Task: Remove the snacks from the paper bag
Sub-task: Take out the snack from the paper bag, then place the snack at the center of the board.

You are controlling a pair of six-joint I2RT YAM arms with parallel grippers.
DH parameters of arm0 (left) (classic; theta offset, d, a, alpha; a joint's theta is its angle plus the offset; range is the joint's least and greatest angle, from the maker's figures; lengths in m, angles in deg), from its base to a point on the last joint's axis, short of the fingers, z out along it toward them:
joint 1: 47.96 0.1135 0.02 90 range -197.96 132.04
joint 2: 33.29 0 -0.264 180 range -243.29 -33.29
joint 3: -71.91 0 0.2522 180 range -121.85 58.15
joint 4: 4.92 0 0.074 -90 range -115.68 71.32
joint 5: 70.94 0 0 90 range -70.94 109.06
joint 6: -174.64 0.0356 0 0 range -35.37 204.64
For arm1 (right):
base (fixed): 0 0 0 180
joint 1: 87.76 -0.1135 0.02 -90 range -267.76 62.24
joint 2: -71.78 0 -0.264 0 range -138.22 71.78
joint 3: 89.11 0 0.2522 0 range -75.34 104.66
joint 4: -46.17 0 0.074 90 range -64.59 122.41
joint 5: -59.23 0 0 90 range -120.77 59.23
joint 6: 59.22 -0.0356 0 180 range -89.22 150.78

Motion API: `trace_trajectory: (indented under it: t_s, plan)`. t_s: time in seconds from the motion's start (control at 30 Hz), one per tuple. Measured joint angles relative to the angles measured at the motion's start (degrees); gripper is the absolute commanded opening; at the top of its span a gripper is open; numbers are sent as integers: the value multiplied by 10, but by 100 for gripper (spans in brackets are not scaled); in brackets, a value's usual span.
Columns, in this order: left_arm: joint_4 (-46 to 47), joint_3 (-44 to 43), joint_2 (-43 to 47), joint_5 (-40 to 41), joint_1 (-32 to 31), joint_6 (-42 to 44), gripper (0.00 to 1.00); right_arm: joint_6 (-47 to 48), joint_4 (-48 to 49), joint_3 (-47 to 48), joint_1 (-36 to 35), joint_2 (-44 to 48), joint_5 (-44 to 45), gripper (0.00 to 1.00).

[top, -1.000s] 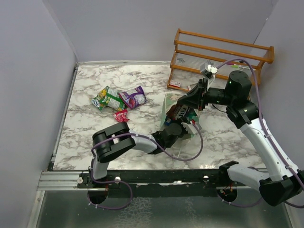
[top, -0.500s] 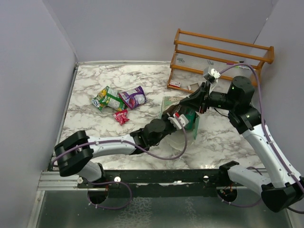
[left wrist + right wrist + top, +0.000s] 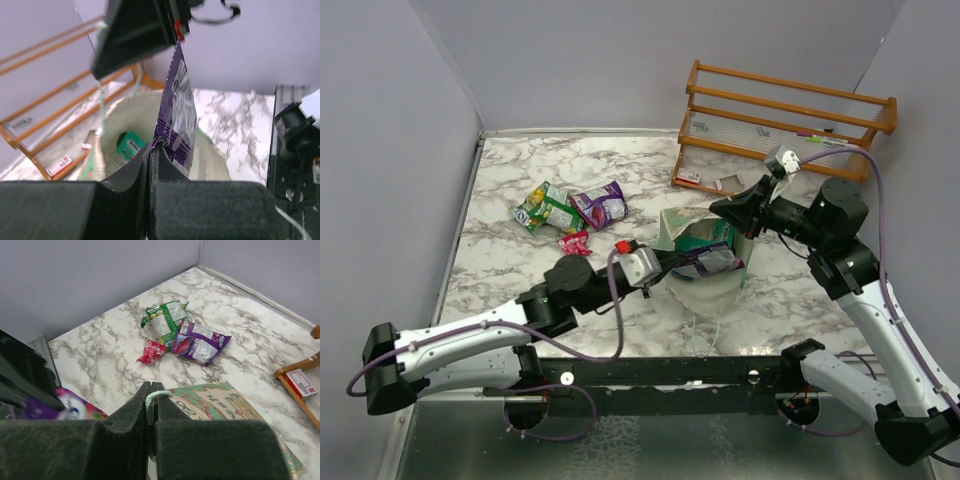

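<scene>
The paper bag (image 3: 712,285) stands open at mid-table, its printed side (image 3: 227,407) facing up in the right wrist view. My right gripper (image 3: 732,213) (image 3: 151,386) is shut on the bag's mint-green top edge. At the bag's mouth my left gripper (image 3: 670,263) (image 3: 150,146) is shut on the corner of a purple snack packet (image 3: 708,262) (image 3: 177,107). A green packet (image 3: 129,145) lies inside the bag. On the table to the left lie a green snack (image 3: 545,207) (image 3: 165,319), a purple one (image 3: 601,203) (image 3: 202,343) and a small red one (image 3: 575,243) (image 3: 152,351).
A wooden slatted rack (image 3: 790,110) stands at the back right, behind the bag, with small white-and-red cards (image 3: 302,382) at its foot. Grey walls close in the marble table (image 3: 510,290) on three sides.
My left arm has risen, and its gripper has come out of the bag with the purple packet. My right gripper has shifted slightly right, still holding the bag's edge.
</scene>
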Motion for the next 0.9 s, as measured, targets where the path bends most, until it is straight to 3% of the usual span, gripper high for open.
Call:
trace_trajectory:
  t_s: [0.17,0.3,0.67,0.8,0.9]
  plan:
    - [-37,-9,97,7,0,2,0,0,0,-15,0,29,56,2]
    - [-80,-30,138,63,0,16,0,0,1,-25,0,50,89,2]
    - [-85,-36,160,457,-1,97,0,7,5,-26,0,55,111,2]
    - [-76,-22,160,550,15,109,0,9,5,-26,0,53,111,2]
    - [-105,-15,144,576,59,78,0,9,6,-26,0,53,111,2]
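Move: The left hand holds the picked purple snack over the paper bag's mouth. Its place is the pile by the purple pack on the table, about 33 cm ahead, 19 cm left and 31 cm below; the green pack lies 11 cm left of that pack, and the red pack some 10 cm nearer and 7 cm left of it. The paper bag's middle is some 8 cm ahead of the left hand, 10 cm right and 20 cm below. From the right hand, the purple pack lies about 26 cm ahead, 29 cm left, 34 cm below. The left hand keeps its pinch on the end of the purple snack and lifts about 8 cm while already swinging left, then sweeps on left and forward, some 22 cm left in all, away from the paper bag towards the pile, its wrist turning roughly 65 degrees counter-clockwise until the fingers point forward, and it starts to sink again over the last part. Meanwhile the right hand, fingers still shut on the paper bag's rim and handle, eases a few centimetres to the right with a small clockwise turn, then holds there. ##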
